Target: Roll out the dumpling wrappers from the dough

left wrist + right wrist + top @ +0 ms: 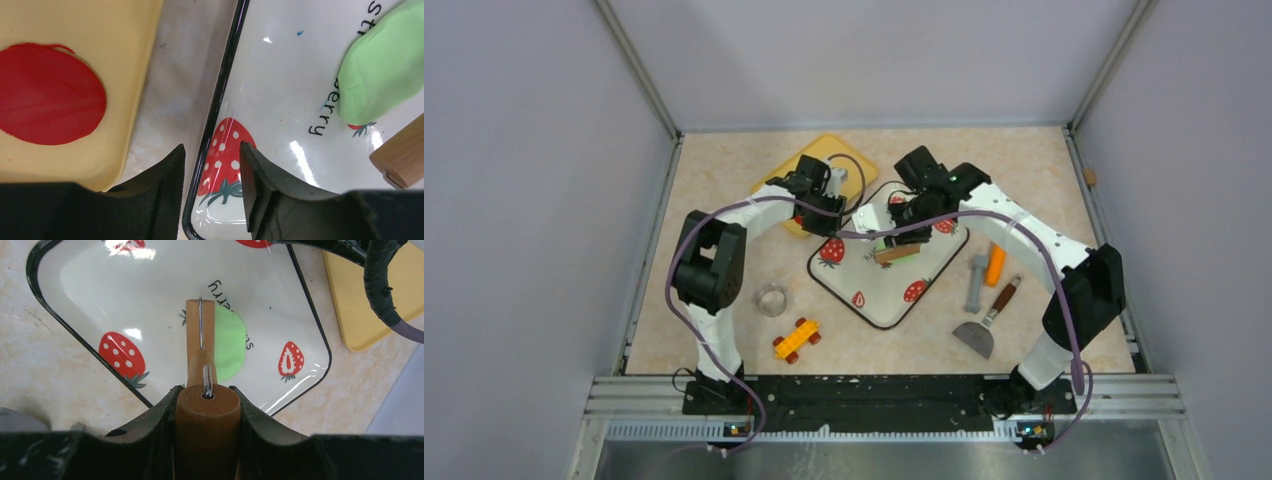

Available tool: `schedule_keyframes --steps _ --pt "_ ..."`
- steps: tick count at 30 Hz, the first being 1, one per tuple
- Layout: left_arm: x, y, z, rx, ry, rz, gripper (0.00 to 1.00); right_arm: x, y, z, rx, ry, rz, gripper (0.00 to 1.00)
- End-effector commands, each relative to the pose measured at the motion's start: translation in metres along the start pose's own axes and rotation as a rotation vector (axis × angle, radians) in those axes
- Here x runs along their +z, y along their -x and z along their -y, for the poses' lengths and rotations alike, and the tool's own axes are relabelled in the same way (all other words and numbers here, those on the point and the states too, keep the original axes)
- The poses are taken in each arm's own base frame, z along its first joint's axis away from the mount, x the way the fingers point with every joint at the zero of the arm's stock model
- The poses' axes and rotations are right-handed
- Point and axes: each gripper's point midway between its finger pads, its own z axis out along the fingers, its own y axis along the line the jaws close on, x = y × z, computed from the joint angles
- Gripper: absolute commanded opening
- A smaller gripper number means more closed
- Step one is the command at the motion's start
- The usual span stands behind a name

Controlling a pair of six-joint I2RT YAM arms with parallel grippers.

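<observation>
The green dough (230, 345) lies as a flattened blob on the strawberry-print tray (100, 300). My right gripper (206, 390) is shut on the handle of a wooden roller (200, 325), whose drum rests across the dough's left side. In the top view this gripper (904, 235) hovers over the tray's middle. My left gripper (211, 147) straddles the tray's black rim (220, 100), with its jaws apart and a gap on both sides. The dough (385, 65) and the roller's end (400, 157) lie to its right. One separate dumpling wrapper shows, a red disc.
A yellow board (125, 50) holding a red disc (47, 95) sits just left of the tray. On the table are a metal ring (771, 299), a toy car (796, 339), a scraper (986, 325), a grey bolt (976, 282) and an orange piece (995, 264).
</observation>
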Motion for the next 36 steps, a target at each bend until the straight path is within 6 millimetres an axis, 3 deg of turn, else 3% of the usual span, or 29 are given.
schedule_keyframes --steps 1,7,14,18,21,25,32,36 --pt "0.006 -0.002 0.007 -0.021 -0.059 -0.025 0.45 -0.018 0.013 0.028 -0.149 -0.152 0.005 0.0" --pt "0.019 -0.022 0.007 -0.037 -0.093 -0.088 0.31 0.009 -0.006 0.019 -0.144 -0.087 -0.042 0.0" --pt "0.025 -0.028 0.009 -0.041 -0.115 -0.114 0.0 0.037 -0.031 -0.029 -0.102 0.146 -0.093 0.0" --pt "0.027 -0.027 0.01 -0.044 -0.123 -0.115 0.0 0.05 -0.048 -0.045 -0.092 0.198 -0.137 0.0" --pt "0.029 -0.029 0.012 -0.035 -0.143 -0.123 0.0 0.056 -0.053 -0.037 -0.103 0.149 -0.151 0.0" --pt "0.032 -0.033 0.016 -0.027 -0.174 -0.142 0.0 0.055 -0.045 -0.01 -0.092 0.066 -0.152 0.0" --pt "0.033 -0.041 0.021 -0.025 -0.205 -0.173 0.0 0.065 -0.045 0.009 -0.096 0.041 -0.149 0.0" --pt "0.033 -0.046 0.021 -0.021 -0.21 -0.183 0.0 0.057 -0.039 0.019 -0.069 0.043 -0.121 0.0"
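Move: Just below the left hand's half-open fingers, about 2 cm back and 3 cm down, is the tray rim; the printed strawberry sits 4 cm back and 2 cm right, the red disc some 5 cm ahead and 5 cm left. The green dough lies 14 cm right, 2 cm back. From the right hand that dough is roughly 5 cm ahead, 5 cm left and 16 cm below; the grey bar is level and 13 cm right. Sinking some 4 cm, the right hand keeps hold of the roller's handle and brings the roller onto the green dough, then pushes it about 3 cm forward and left across it. Meanwhile the left hand lowers 2 cm, easing back slightly, tilts about 10 degrees and closes its fingers on the tray's left rim, pinching and holding it. ##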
